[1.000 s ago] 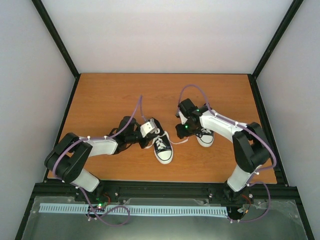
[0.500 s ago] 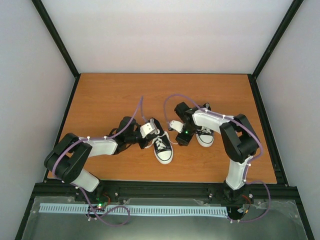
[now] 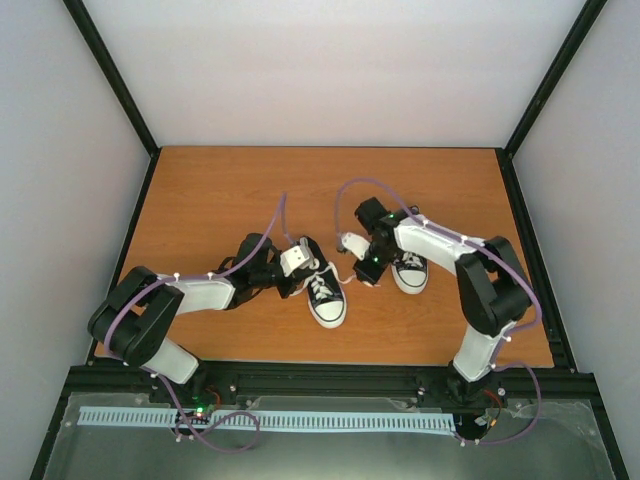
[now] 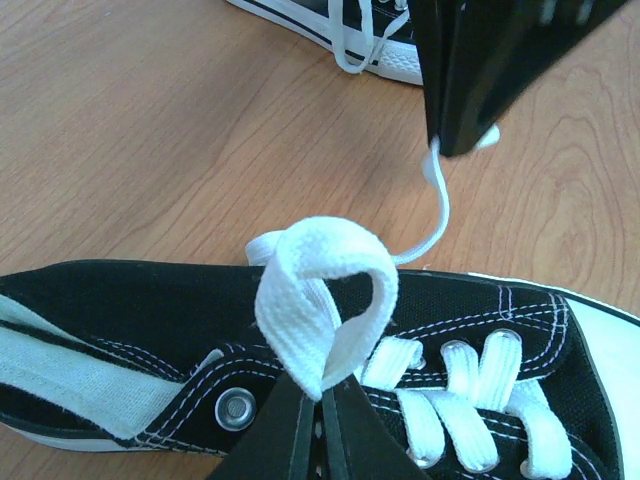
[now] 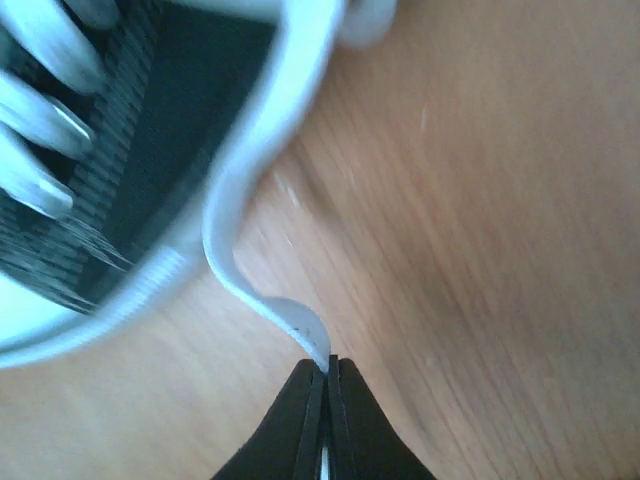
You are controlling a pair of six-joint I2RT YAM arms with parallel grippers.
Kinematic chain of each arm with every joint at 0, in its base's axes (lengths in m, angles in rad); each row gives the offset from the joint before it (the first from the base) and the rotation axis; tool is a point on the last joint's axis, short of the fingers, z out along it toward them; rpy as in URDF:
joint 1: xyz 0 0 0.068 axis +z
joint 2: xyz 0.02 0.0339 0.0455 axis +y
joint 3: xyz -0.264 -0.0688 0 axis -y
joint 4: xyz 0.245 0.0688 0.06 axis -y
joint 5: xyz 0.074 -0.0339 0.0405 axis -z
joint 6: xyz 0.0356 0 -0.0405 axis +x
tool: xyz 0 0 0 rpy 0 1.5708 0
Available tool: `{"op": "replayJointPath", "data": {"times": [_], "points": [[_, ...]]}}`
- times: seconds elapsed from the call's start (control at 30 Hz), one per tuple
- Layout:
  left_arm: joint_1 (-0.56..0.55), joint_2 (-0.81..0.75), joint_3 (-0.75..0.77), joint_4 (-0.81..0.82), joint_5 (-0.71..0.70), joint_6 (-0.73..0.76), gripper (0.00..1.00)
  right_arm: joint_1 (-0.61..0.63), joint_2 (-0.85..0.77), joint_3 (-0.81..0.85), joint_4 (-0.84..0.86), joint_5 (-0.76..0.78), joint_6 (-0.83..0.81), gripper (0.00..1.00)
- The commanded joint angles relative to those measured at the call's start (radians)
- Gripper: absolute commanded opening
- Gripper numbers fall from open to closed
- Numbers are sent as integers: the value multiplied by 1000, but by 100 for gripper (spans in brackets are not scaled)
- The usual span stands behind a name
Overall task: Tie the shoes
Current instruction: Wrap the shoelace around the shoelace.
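Observation:
Two black shoes with white toe caps lie on the wooden table, the left shoe (image 3: pixel 324 292) (image 4: pixel 500 330) and the right shoe (image 3: pixel 409 272) (image 4: pixel 345 25). My left gripper (image 3: pixel 307 270) (image 4: pixel 322 392) is shut on a folded loop of white lace (image 4: pixel 320 290) above the left shoe's top eyelets. My right gripper (image 3: pixel 358 276) (image 5: pixel 325 368) is shut on the thin end of the same shoe's other lace (image 5: pixel 290 318) (image 4: pixel 440 200), just beyond the shoe's far side and low over the table. The left shoe shows blurred at the upper left of the right wrist view (image 5: pixel 110 150).
The wooden tabletop (image 3: pixel 210 200) is bounded by a black frame and white walls. The right shoe's laces (image 4: pixel 360 45) hang loose over its side. Both arms' purple cables (image 3: pixel 280 215) arc above the shoes.
My right arm turned its wrist between the shoes, and its gripper closed on the lace end. The left gripper has held its loop still.

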Motion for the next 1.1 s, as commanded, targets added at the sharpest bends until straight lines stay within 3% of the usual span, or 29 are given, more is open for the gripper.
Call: {"op": "replayJointPath", "data": {"times": [0.0, 0.1, 0.2, 0.37, 0.5, 0.57, 0.63, 0.73, 1.07], "points": [[-6, -27, -9, 15, -1, 47, 1, -32, -124, 108, 124, -385, 265, 3], [-6, -33, -13, 14, 0, 52, 1, -31, -91, 125, 475, -638, 592, 3], [-6, -47, -18, 10, -4, 65, 1, -15, 14, 221, 595, -652, 802, 3], [-6, -55, -28, 9, -5, 76, 1, 79, 196, 445, 535, -570, 823, 3], [-7, -66, -30, 13, -9, 73, 1, 102, 246, 489, 527, -571, 856, 3], [-6, -66, -33, 15, -5, 73, 1, 108, 245, 489, 509, -562, 847, 13], [-6, -66, -36, 16, -4, 72, 1, 109, 244, 498, 472, -559, 822, 34], [-6, -65, -36, 17, -8, 68, 1, 101, 238, 541, 403, -545, 776, 47], [-6, -72, -31, 17, -14, 35, 1, 10, 208, 670, 165, -523, 647, 59]]}}
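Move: Level with the right hand and about 14 cm to its left, some 4 cm higher, is the lace loop that the left hand already holds, right at the left fingertips, roughly 2 cm to the right of the left hand point. Under the loop is the near shoe, its middle some 10 cm left of the right hand and at its height. The other shoe lies about 12 cm to the right hand's right and 8 cm farther out. Sweeping left and up and also forward, the right hand carries the pinched lace end past the far side of the held loop, about 21 cm left in all, its downward fingers swinging some 45 degrees to point left. It dips a little, opens wide to let go of the lace, then rises forward and slightly back right. The left hand stays almost still, keeping its pinch on the loop. ##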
